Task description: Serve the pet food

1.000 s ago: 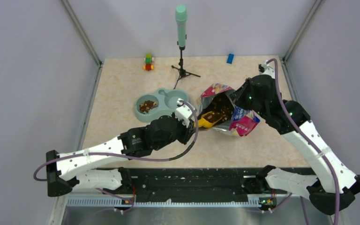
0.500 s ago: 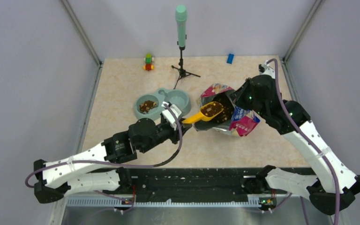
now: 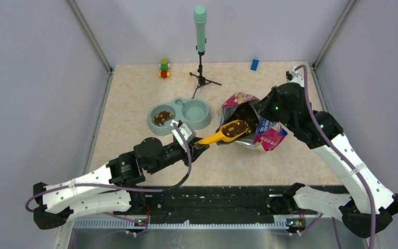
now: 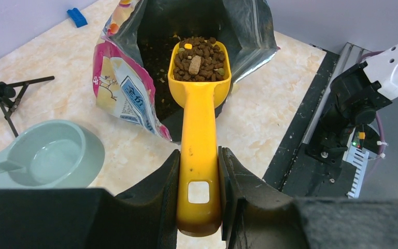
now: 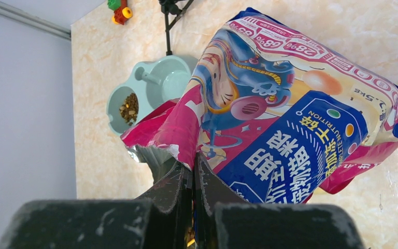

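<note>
My left gripper (image 4: 199, 171) is shut on the handle of a yellow scoop (image 4: 199, 129) (image 3: 223, 133). Its bowl is heaped with pet food (image 4: 200, 58) (image 3: 234, 125), brown kibble, and hangs at the mouth of the cat food bag (image 4: 129, 88) (image 3: 261, 127). My right gripper (image 5: 194, 168) is shut on the bag's (image 5: 300, 129) torn top edge and holds it open. More pet food (image 3: 161, 117) (image 5: 129, 107) lies in the left well of the teal double bowl (image 3: 203, 118); the right well (image 4: 52, 158) holds none.
A green microphone on a black tripod (image 3: 200, 31) stands behind the bowl. A small stack of coloured toy blocks (image 3: 164, 68) and a blue block (image 3: 254, 64) sit by the back wall. A black rail (image 3: 223, 202) runs along the table's near edge.
My left arm has drawn back toward the near left, pulling the scoop out of the bag with a load of kibble. The right gripper and the bag have stayed put.
</note>
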{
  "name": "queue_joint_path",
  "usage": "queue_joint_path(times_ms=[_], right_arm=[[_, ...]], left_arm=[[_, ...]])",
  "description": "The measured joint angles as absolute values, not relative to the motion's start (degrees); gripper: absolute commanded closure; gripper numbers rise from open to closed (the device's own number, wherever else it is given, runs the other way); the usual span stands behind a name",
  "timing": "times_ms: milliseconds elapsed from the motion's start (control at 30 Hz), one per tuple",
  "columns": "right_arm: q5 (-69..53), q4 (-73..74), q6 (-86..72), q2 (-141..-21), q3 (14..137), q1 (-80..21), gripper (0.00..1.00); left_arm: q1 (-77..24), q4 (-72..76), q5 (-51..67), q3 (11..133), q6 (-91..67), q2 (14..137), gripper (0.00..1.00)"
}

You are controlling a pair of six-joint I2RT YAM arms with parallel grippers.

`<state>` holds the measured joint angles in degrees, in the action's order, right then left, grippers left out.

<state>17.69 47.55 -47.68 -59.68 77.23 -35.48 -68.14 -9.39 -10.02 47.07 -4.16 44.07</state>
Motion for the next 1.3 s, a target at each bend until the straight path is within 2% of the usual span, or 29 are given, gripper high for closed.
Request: queue_joint_path(times_ms=[700, 1300], right_arm=[[17.72, 47.55, -47.79, -59.68, 77.23, -35.48, 1.00], [17.08, 47.11, -47.79, -60.10, 77.23, -35.48, 1.00]], left_arm=[[-68.14, -6.02, -12.10, 44.07, -5.63, 38.76, 1.00], [-68.14, -11.53, -21.17, 43.55, -5.28, 28.32, 1.00]])
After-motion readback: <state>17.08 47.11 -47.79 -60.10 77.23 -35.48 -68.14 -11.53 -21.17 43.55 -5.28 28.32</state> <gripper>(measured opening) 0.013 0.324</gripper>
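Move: The left hand holds the loaded scoop by its handle. The empty right-hand bowl lies some 22 cm ahead of this hand, about 2 cm to its left and 27 cm below. The bowl already holding food is about 21 cm ahead and 17 cm left, equally low; the bag's open mouth is roughly 13 cm ahead, 14 cm right and 14 cm lower. From the right hand, the empty bowl is about 11 cm ahead, 18 cm left and 28 cm below. The left hand keeps its grip on the scoop handle and carries the heaped scoop away from the bag's mouth, about 7 cm to the left and some 3 cm up, slowly at first and clearly faster in the second half, with hardly any forward travel. As it goes, the wrist tips the scoop's head end up by about 10 degrees and turns it about as much counter-clockwise, swinging the load towards the empty bowl, while the right hand stays put, fingers still shut on the bag's rim. ##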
